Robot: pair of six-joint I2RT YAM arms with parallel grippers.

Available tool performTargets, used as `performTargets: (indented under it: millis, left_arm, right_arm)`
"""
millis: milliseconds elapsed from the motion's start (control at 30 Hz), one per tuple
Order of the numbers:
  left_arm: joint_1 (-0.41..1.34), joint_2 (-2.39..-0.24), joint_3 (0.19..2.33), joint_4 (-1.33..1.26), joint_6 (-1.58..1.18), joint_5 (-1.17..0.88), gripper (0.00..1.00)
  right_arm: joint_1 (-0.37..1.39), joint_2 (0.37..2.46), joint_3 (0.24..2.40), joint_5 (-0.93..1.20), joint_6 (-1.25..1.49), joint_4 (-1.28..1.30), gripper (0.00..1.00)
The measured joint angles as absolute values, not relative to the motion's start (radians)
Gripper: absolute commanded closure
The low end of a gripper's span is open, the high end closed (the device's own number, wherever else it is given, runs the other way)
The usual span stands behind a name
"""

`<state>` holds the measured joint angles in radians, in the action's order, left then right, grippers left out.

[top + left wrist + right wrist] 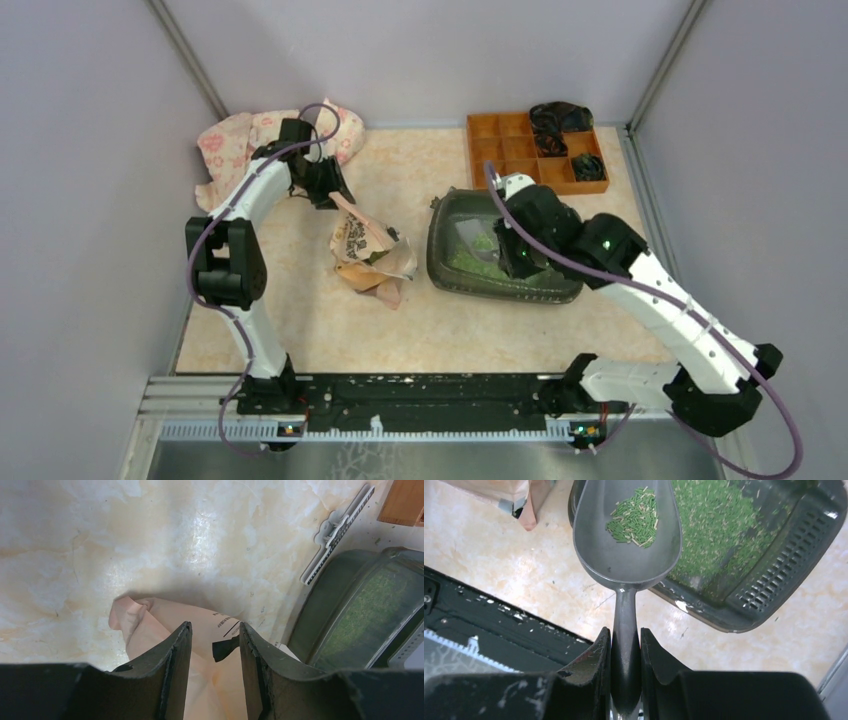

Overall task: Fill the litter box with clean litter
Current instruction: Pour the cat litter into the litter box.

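Note:
The litter box is a dark shallow tray at centre right, with green clean litter spread over its floor. My right gripper is shut on the handle of a grey metal scoop, whose bowl hangs over the box's near rim. The scoop holds a small heap of green pellets. My left gripper is part open at the top of the peach paper bag, which stands crumpled left of the litter box. From above, this left gripper sits at the bag's upper corner.
An orange compartmented organiser holding dark items stands behind the litter box. A pink flowered cloth lies in the back left corner. A white ribbed strip lies on the table beside the box. The black base rail runs along the near edge.

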<state>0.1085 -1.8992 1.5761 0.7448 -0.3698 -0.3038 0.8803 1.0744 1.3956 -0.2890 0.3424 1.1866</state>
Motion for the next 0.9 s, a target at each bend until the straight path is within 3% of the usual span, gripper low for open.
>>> performTargets:
  millis: [167, 433, 900]
  left_arm:
    - [0.109, -1.899, 1.576, 0.736, -0.371, -0.326, 0.54]
    - [0.109, -1.899, 1.587, 0.72, -0.373, -0.353, 0.54]
    - [0.099, -1.91, 1.589, 0.703, -0.374, -0.381, 0.54]
  right_arm:
    - [0.682, 1.156, 1.439, -0.054, 0.332, 1.25, 1.0]
    - [0.354, 1.18, 1.289, 0.276, 0.304, 1.221, 1.0]
    - [0.182, 1.222, 1.203, 0.589, 0.3, 1.095, 1.0]
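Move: The litter box is centred about 16 cm ahead of the right gripper, some 2 cm to its right and 22 cm below. The litter bag stands roughly 13 cm ahead of that gripper, 29 cm to its left and 20 cm below; the wooden tray lies about 42 cm ahead, 10 cm right and 24 cm lower. From the left gripper, the box is some 38 cm to the right, 9 cm back and 7 cm below. Keep the right gripper shut on the handle of the loaded scoop and lower it about 6 cm towards the litter box. Swing the wrist some 40 degrees on the way, so the fingers turn from pointing ahead to pointing left while still slanting down, tipping the scoop over the box. Veer slightly right on the way down, then ease forward as the descent ends. ##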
